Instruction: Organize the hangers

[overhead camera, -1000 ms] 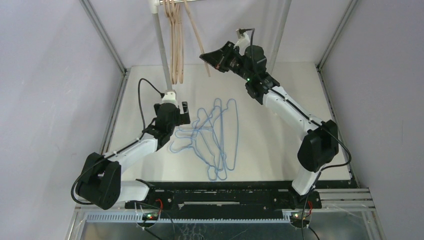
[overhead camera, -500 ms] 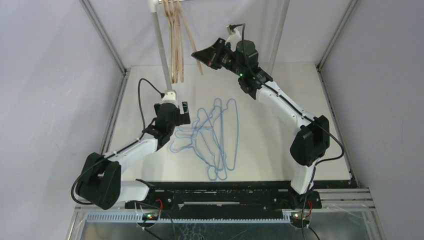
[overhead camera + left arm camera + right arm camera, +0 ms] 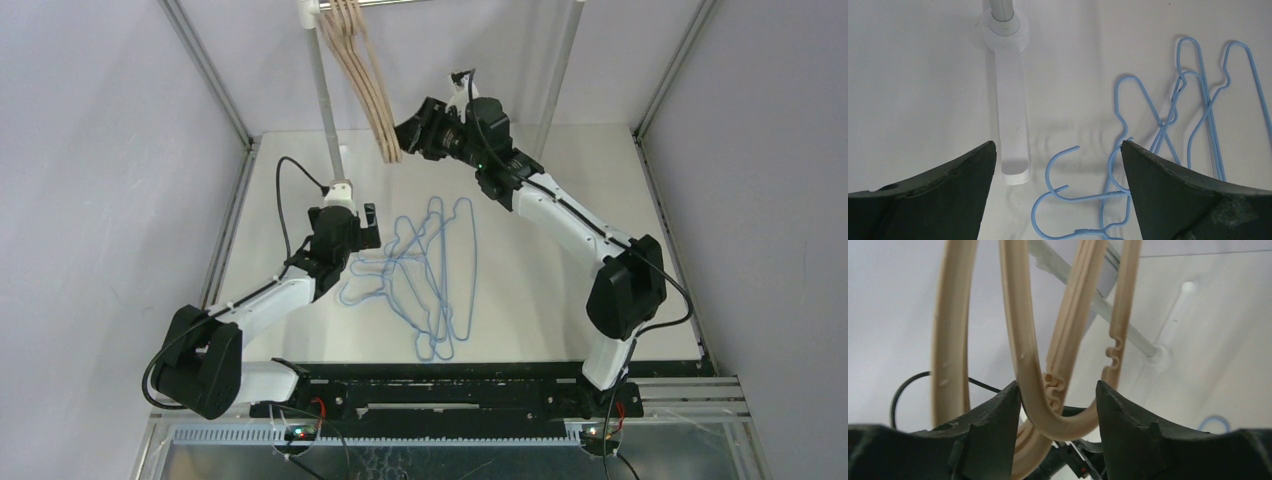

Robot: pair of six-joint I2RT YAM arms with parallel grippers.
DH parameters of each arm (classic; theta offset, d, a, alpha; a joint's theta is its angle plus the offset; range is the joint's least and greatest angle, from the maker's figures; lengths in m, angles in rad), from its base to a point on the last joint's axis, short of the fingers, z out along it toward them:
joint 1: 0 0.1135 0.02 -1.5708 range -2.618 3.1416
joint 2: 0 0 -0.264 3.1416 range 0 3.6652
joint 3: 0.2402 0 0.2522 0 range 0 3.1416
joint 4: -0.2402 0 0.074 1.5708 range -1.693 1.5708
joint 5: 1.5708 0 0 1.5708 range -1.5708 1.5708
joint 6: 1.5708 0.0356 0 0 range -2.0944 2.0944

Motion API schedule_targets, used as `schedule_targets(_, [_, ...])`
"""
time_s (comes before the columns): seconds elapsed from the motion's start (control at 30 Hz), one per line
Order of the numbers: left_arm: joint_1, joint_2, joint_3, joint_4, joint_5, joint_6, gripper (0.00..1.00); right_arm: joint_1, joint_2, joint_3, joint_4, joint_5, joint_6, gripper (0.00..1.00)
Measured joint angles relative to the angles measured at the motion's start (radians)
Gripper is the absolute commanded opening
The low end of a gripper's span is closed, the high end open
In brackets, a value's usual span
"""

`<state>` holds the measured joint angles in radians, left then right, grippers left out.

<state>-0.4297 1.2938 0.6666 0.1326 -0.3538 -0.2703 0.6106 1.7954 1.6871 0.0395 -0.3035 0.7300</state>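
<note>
Several tan wooden hangers (image 3: 365,85) hang bunched from the rail at the top and slant down to the right. My right gripper (image 3: 405,135) is at their lower ends. In the right wrist view its jaws (image 3: 1058,386) stand open around the curved end of one wooden hanger (image 3: 1045,407); the left finger touches it and the right finger is clear. Several light-blue wire hangers (image 3: 440,280) lie tangled on the table. My left gripper (image 3: 372,228) hovers wide open over their hooks (image 3: 1063,170), holding nothing.
The rail's silver upright (image 3: 325,110) stands on the table just behind my left gripper, with its white foot (image 3: 1012,125) reaching toward the blue hooks. Frame posts and grey walls close in the table (image 3: 600,250) on three sides.
My right arm swung left and lower with a wooden hanger, bringing it against the hanging bunch, and its jaws have opened. The bunch now slants to the right. My left arm is unmoved.
</note>
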Motion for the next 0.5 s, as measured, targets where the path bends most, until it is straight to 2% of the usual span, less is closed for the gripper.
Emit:
schedule_targets(0.27, [0.000, 0.000, 0.000, 0.000, 0.000, 0.000, 0.99, 0.000, -0.145, -0.148, -0.038, 0.097, -0.100, 0.70])
schedule_targets(0.3, [0.000, 0.000, 0.000, 0.000, 0.000, 0.000, 1.00, -0.002, -0.170, -0.166, -0.039, 0.110, -0.111, 0.81])
schedule_targets(0.33, [0.000, 0.000, 0.000, 0.000, 0.000, 0.000, 0.99, -0.003, -0.193, -0.183, -0.039, 0.121, -0.122, 0.96])
schedule_targets(0.37, [0.000, 0.000, 0.000, 0.000, -0.001, 0.000, 0.99, -0.006, -0.221, -0.203, -0.038, 0.137, -0.135, 0.99])
schedule_targets(0.5, [0.000, 0.000, 0.000, 0.000, -0.002, 0.001, 0.99, 0.001, -0.346, -0.309, -0.020, 0.248, -0.199, 1.00])
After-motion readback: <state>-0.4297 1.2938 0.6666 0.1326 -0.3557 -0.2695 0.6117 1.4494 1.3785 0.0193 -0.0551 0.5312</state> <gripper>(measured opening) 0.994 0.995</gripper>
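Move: At the right fingertips, already parting, is the rounded near end of the last beige hanger; the ends of the other hung beige ones crowd about 4 cm to its left and level with it. The blue hangers still to be fetched lie on the table, their middle some 15 cm back, 2 cm right and 35 cm below this hand. From the idle left hand they are about 10 cm back, 14 cm right and 12 cm below. Backing out from the beige hanger's end, the right hand travels about 8 cm right and some 4 cm back towards its base, dipping a centimetre before rising slightly. Its part-open fingers spread fully as it leaves the hung row, and the wrist swings roughly 15 degrees clockwise while the fingertips tip upward. Whether a finger still brushes the hanger can't be seen. ##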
